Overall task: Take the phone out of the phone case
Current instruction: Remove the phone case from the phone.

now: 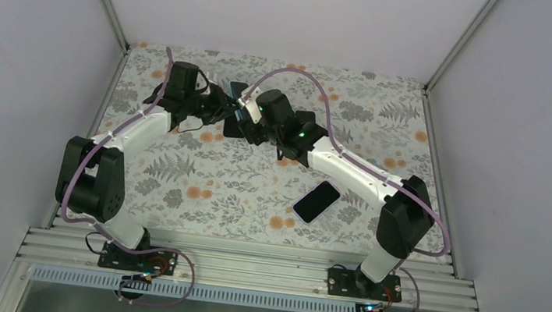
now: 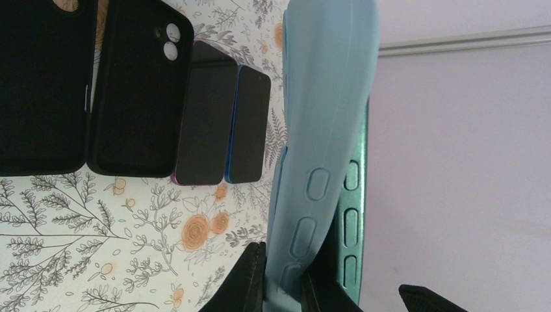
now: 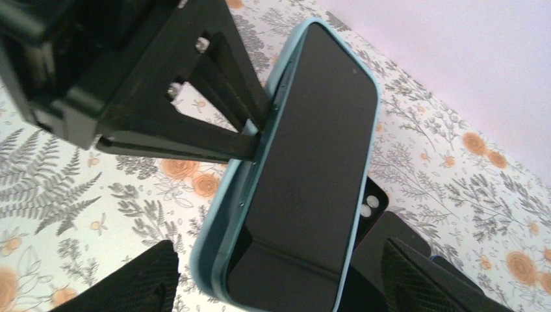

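The phone [image 3: 312,162], dark screen towards the right wrist camera, sits in a light blue phone case [image 3: 217,244], held up above the table. The case's left wall stands peeled away from the phone's edge. My left gripper [image 2: 286,289] is shut on that side wall of the case [image 2: 325,130]; the phone's teal edge [image 2: 354,227] shows beside it. My right gripper [image 3: 282,286] is open, one finger on each side of the phone's lower end, with small gaps. In the top view both grippers meet at the case [image 1: 235,91].
On the flowered table under the held case lie two black cases [image 2: 140,91] [image 2: 42,84], a pink-edged phone [image 2: 205,110] and a blue-edged phone [image 2: 250,123]. Another black phone [image 1: 316,201] lies near the right arm. Enclosure walls stand left, right and behind.
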Available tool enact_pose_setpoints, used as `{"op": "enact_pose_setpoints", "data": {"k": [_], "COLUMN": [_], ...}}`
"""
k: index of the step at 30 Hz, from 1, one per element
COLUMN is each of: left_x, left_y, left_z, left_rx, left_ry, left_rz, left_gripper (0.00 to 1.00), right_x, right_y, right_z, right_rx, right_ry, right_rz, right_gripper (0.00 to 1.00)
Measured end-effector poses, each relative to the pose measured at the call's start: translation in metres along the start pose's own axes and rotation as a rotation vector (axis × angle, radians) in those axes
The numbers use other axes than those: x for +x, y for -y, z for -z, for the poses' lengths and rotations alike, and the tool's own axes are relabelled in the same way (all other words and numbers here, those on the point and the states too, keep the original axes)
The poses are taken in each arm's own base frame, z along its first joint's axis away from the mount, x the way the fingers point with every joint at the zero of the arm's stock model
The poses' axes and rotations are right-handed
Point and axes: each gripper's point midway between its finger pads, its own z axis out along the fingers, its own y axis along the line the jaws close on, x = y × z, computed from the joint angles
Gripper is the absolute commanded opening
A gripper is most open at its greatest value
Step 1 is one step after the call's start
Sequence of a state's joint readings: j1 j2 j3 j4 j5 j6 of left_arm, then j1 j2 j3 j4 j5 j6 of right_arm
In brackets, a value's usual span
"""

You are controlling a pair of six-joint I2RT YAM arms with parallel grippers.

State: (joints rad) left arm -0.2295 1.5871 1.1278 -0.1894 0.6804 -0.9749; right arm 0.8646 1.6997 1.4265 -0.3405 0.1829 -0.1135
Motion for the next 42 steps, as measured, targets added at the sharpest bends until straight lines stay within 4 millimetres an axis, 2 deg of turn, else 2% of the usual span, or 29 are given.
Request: {"op": "enact_pose_setpoints", "data": {"k": [9, 24, 31, 33, 34, 37, 38, 42], "left_x": [-0.002, -0.003, -0.003, -0.003, -0.003, -0.003, -0.003, -0.003], "left_y": [-0.002, -0.013, -0.015, -0.016, -0.016, -0.013, -0.012, -0.012], "left_z": [0.001, -0.005, -0.006, -0.007, -0.007, -0.007, -0.007, -0.007], "left_rx": [-0.002, -0.011, -0.009, -0.01, -0.009, 0.002, 0.005, 0.005], "left_ry": [0.004, 0.002, 0.006, 0.007, 0.006, 0.006, 0.006, 0.003], "left_rz": [0.021, 0.069, 0.074, 0.075, 0.077, 0.073, 0.074, 0.081], "left_gripper": [0.03, 0.03, 0.03, 0.03, 0.03, 0.03, 0.03, 0.02], "right_x": [0.006, 0.013, 0.013, 0.015, 0.015, 0.016, 0.015, 0.016], "right_y": [0.009, 0.018, 0.017, 0.016, 0.015, 0.012, 0.011, 0.012], "right_z": [-0.015, -0.024, -0.03, -0.032, -0.032, -0.032, -0.032, -0.032], "right_rx": [0.088, 0.284, 0.31, 0.308, 0.305, 0.296, 0.292, 0.293], "right_ry": [-0.011, 0.055, 0.067, 0.063, 0.062, 0.059, 0.058, 0.047], "right_rz": [0.036, 0.206, 0.26, 0.269, 0.271, 0.283, 0.287, 0.302], "right_gripper": [0.69, 0.65, 0.43, 0.29, 0.25, 0.07, 0.05, 0.04]}}
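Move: The phone sits in its light-blue case, held by the left hand, with the edge on that side already peeled proud. Its middle lies about 5 cm ahead of the right hand, 2 cm to its left and nearly level, and from the left hand some 3 cm to the right. On the table about 20 cm below the right hand and 11 cm ahead lie one black case 9 cm left, another straight ahead, and a magenta-edged phone 7 cm right. Forward and down, about 2.5 cm each way, the right hand brings its open fingers to the near end of the held phone, rolling its left side down and tipping its fingertips up some 25 degrees in all to line up with the thin edge. It then shuts and pinches the phone across its thickness, while the left hand keeps its pinch on the case's side wall and sinks about 1.5 cm. ##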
